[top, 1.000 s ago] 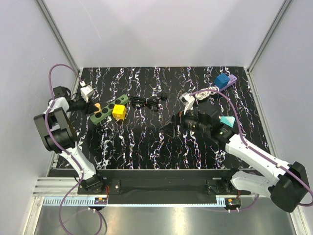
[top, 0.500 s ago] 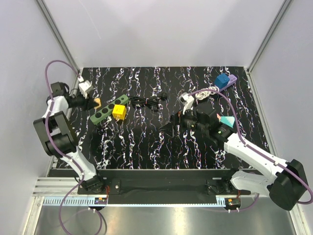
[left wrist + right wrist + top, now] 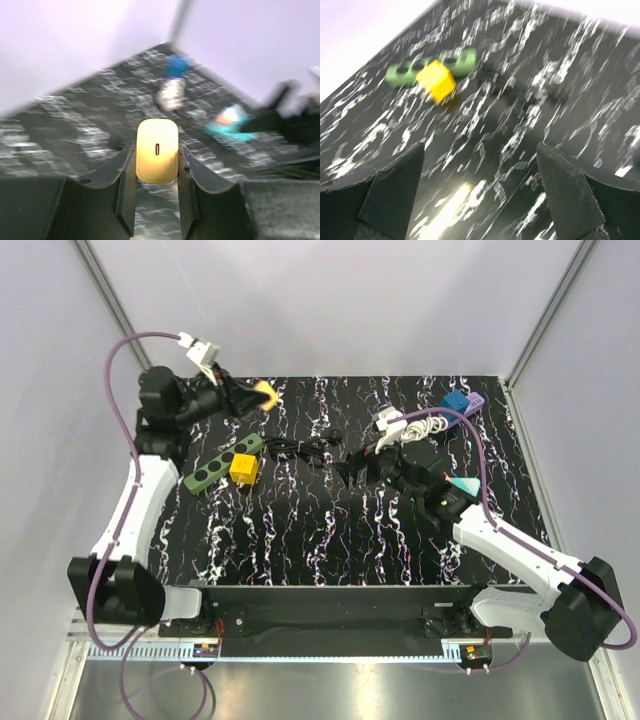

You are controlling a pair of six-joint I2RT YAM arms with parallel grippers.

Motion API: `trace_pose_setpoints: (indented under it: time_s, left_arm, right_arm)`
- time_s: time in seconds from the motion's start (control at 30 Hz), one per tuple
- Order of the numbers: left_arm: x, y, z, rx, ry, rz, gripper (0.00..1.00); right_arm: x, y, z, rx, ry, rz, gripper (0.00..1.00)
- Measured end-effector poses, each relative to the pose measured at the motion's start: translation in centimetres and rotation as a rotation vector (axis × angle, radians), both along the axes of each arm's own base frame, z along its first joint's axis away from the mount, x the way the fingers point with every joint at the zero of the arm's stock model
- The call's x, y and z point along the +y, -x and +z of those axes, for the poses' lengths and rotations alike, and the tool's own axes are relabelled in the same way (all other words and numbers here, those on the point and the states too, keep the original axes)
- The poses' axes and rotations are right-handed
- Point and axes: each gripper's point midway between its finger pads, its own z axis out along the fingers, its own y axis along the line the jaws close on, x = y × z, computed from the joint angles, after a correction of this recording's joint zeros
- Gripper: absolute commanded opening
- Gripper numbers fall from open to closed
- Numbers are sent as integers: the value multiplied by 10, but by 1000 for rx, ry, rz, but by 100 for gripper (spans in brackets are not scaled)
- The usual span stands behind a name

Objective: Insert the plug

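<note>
My left gripper (image 3: 252,395) is raised high over the back left of the table and is shut on a pale orange plug (image 3: 267,394); in the left wrist view the plug (image 3: 157,157) sits squeezed between the two fingers. The green power strip (image 3: 222,464) lies on the left of the black marbled table with a yellow cube plug (image 3: 243,468) beside it. Both show blurred in the right wrist view, the strip (image 3: 433,68) and the cube (image 3: 435,80). My right gripper (image 3: 355,472) is open and empty above the table's middle.
A black cable (image 3: 305,448) lies just right of the strip. A blue plug (image 3: 455,403) with a coiled white cord (image 3: 418,426) sits at the back right, and a teal piece (image 3: 464,485) lies by the right arm. White walls enclose the table.
My left arm has swung up and to the right, lifting the orange plug from beside the strip's left end to high over the back left. My right gripper moved slightly back.
</note>
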Motion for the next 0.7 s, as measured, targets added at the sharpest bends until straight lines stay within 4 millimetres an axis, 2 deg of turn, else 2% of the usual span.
trace_pose_setpoints:
  time_s: [0.1, 0.13, 0.2, 0.3, 0.47, 0.7]
  left_arm:
    - [-37, 42, 18, 101, 133, -58, 0]
    - [-43, 53, 27, 135, 178, -73, 0]
    - [-45, 68, 46, 179, 265, -82, 0]
    - [-47, 82, 63, 219, 366, -83, 0]
    - [-71, 110, 57, 352, 460, -156, 0]
    - [-92, 129, 60, 429, 501, -237, 0]
  right_arm:
    - [6, -7, 26, -164, 16, 22, 100]
    - [10, -7, 36, -232, 16, 40, 100]
    - [19, 0, 58, -375, 4, 86, 100]
    - [28, 12, 75, -518, -7, 152, 100]
    - [45, 39, 105, -697, -37, 264, 100]
    - [65, 75, 136, -856, -79, 363, 100]
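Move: The yellow plug, already pinched in the left fingers, is to meet the open right gripper, which lies some 20 cm to the left hand's right, 8 cm back and 11 cm below. From the right hand the plug is about 8 cm ahead, 19 cm left and 11 cm up; the black cable lies roughly 18 cm ahead, 15 cm left, the yellow cube 11 cm ahead, 30 cm left, both over 20 cm below. Bring the two grippers together high over the table: draw the left one back about 13 cm, right and somewhat up, keeping its pinch on the plug and rolling the wrist some 40 degrees. Meanwhile lift the wide-open right gripper about 14 cm, easing back and left, and swing its fingers up and counter-clockwise to face the plug. ##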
